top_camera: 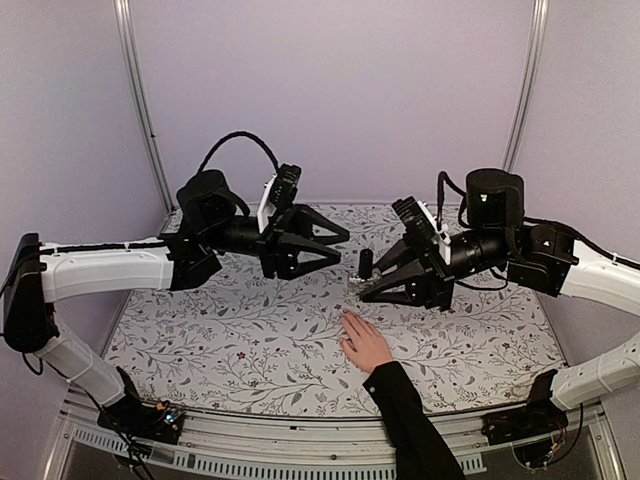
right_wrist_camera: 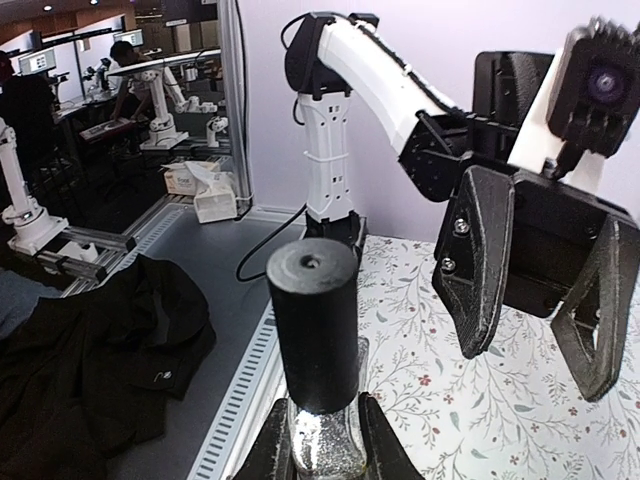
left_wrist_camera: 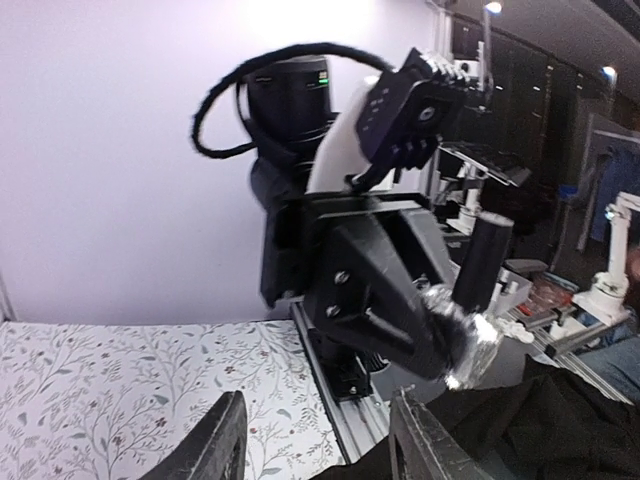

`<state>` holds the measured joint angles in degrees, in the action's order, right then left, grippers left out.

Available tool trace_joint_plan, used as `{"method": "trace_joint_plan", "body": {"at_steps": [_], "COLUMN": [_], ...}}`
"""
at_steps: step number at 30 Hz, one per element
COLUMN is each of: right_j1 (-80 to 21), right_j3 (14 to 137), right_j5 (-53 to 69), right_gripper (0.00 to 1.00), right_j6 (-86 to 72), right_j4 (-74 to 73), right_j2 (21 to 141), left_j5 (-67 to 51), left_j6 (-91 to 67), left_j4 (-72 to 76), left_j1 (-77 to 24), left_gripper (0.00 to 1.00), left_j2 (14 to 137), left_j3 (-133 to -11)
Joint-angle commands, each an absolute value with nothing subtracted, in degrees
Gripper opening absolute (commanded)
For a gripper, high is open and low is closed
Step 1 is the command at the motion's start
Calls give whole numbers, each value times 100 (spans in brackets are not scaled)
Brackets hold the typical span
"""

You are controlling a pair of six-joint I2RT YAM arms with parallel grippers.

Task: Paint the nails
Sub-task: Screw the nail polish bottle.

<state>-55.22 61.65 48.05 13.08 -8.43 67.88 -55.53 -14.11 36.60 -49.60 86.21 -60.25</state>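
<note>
A light-skinned hand point(top_camera: 365, 345) with a black sleeve point(top_camera: 410, 420) lies flat on the flowered table, fingers pointing away. Its nails are too small to make out in the top view. Just beyond the fingertips, my right gripper point(top_camera: 362, 285) is shut on a small glittery bottle point(right_wrist_camera: 325, 450) with a tall black cap point(right_wrist_camera: 312, 320), held upright above the table. My left gripper point(top_camera: 328, 243) hangs open and empty a little left of the cap, facing it. In the left wrist view the bottle point(left_wrist_camera: 472, 345) sits ahead of my open fingers point(left_wrist_camera: 225, 440).
The flowered cloth point(top_camera: 230, 330) covers the table as far as the aluminium rail point(top_camera: 300, 435) at the near edge. Lilac walls close off the back and sides. The person's dark clothing shows beyond the table edge.
</note>
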Motion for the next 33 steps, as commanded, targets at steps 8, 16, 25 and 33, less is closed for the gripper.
{"method": "trace_joint_plan", "body": {"at_steps": [8,16,25,33], "right_j1": [-5559,-5555,-5636,-5771], "right_j3": [6225,6331,6431,6529], "right_j5": [1472,169,-784,-1118], "right_gripper": [0,0,0,0], "right_j6": [553,244,26,33], "right_j4": [-543,-563,-599,-677], "right_j2": [6895,7076,7273,7443], "left_j5": [-3065,-1858,-842,-511], "left_j6": [-1542,-1118,-1184,-1237], "left_j4": [4039,3593,3377,3070], "left_j1": [-4731,-5229,-5627,-5723], "left_gripper": [52,52,53,49], "left_j2": [7564,7593,8254,8936], "left_j3": [-4988,-5263,-5949,-6630]}}
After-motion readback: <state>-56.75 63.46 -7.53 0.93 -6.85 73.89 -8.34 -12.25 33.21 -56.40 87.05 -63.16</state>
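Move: The bottle cap stands some 6 cm back from the empty left hand, about 3 cm to its right and 4 cm above it. The right hand already holds the bottle by its body, cap roughly 3 cm above and 1 cm to the left of that hand's fingers. The open left gripper is some 6 cm ahead of the right hand and 4 cm to its left, about level. The person's hand lies about 10 cm ahead, 1 cm to the right and 33 cm below the right hand. Swinging forward together, both hands bring the cap and the left jaws back together: the right, keeping its grip on the bottle, goes about 16 cm while turning clockwise and sinking slightly. The left goes about 9 cm forward, bowing out to its left and returning rightward towards the cap, turned some 40 degrees counter-clockwise, its fingers staying half open. ##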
